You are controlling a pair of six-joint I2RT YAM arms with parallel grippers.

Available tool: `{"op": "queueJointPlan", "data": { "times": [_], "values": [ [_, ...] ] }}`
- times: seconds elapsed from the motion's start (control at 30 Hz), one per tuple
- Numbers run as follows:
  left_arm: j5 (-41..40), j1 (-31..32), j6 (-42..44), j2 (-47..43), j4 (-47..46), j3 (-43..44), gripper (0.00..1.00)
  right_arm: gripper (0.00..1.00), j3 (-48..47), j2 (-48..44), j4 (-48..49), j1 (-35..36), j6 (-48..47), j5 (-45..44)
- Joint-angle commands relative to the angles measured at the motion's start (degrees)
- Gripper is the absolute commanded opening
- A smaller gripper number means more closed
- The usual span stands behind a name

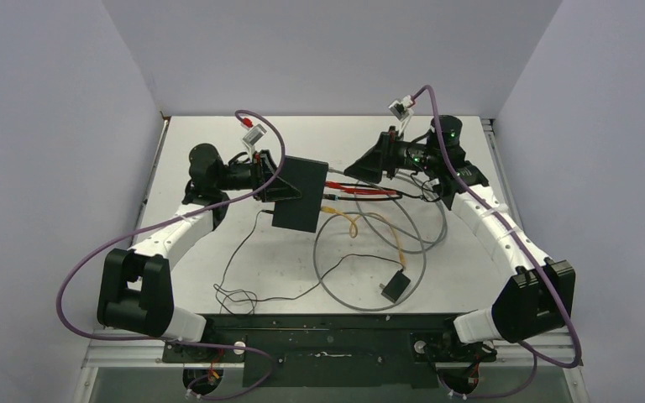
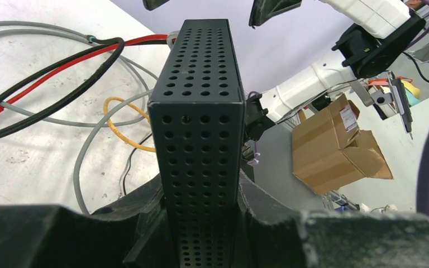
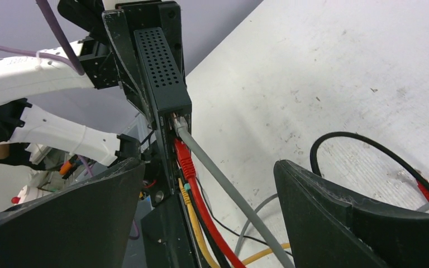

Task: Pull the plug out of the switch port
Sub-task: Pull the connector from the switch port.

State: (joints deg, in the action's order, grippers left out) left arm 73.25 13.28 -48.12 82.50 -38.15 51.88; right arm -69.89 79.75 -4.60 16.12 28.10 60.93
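The switch (image 1: 298, 193) is a flat black perforated box, held up flat off the table. My left gripper (image 1: 262, 178) is shut on its left end; in the left wrist view the fingers (image 2: 117, 223) press both faces of the switch (image 2: 201, 123). A grey plug (image 3: 181, 123), a red plug (image 3: 185, 157), a yellow plug (image 3: 184, 192) and a teal-tipped black one sit in the row of ports on the switch (image 3: 162, 61). My right gripper (image 3: 206, 212) is open just short of that edge, the cables running between its fingers. In the top view the right gripper (image 1: 354, 171) faces the plugs (image 1: 331, 188).
Grey, red, black and yellow cables (image 1: 386, 227) loop over the table right of the switch. A small black adapter block (image 1: 395, 287) with a thin black cord lies near the front. Walls close in the table on three sides. A cardboard box (image 2: 335, 145) stands beyond the table.
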Motion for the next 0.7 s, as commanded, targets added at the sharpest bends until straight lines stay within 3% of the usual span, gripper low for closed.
{"op": "queueJointPlan", "data": {
  "times": [0.0,0.17,0.4,0.5,0.57,0.67],
  "values": [
    [1.38,0.19,-3.93,-1.3,-10.85,1.27,0.0,0.87,-0.64,1.58,10.76,0.24,5.37,4.81],
    [0.77,0.78,-4.92,-0.97,-11.72,1.22,0.0,0.85,-2.09,3.73,11.5,2.12,5.83,5.3],
    [0.02,0.76,-5.41,-0.87,-11.2,0.89,0.0,0.74,-1.95,5.16,15.25,5.6,8.52,4.88],
    [-0.25,0.78,-5.49,-0.85,-10.88,0.52,0.0,0.65,-2.02,5.18,15.52,6.72,8.71,4.33],
    [-0.24,0.83,-5.28,-0.85,-10.84,0.4,0.0,0.53,-1.74,4.87,15.77,6.89,8.97,3.78],
    [-0.22,0.79,-4.99,-0.64,-10.39,0.35,0.0,0.52,-1.19,4.31,15.85,6.82,8.97,3.66]
  ]
}}
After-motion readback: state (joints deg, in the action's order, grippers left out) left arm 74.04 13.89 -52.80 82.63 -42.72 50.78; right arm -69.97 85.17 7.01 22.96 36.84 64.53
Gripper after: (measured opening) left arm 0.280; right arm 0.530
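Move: About 8 cm to the right hand's left and some 2 cm back, roughly level with it, sits the grey cable's plug in the switch's outermost port. The red plug stands 3 cm nearer the base than the grey one, the black plug about 6 cm nearer. The switch's middle is roughly 13 cm to the right hand's left and 6 cm back. From the left hand, the grey plug is about 8 cm to the right and 4 cm ahead. Closing in on the grey plug from the cable side, the right hand travels about 4.5 cm left, then also draws back some 2 cm, turning around 10 degrees counter-clockwise. Its wide-open fingers narrow to about half as they line up above and below the plug, without a visible touch. The left hand keeps its grip on the switch, nearly still. ##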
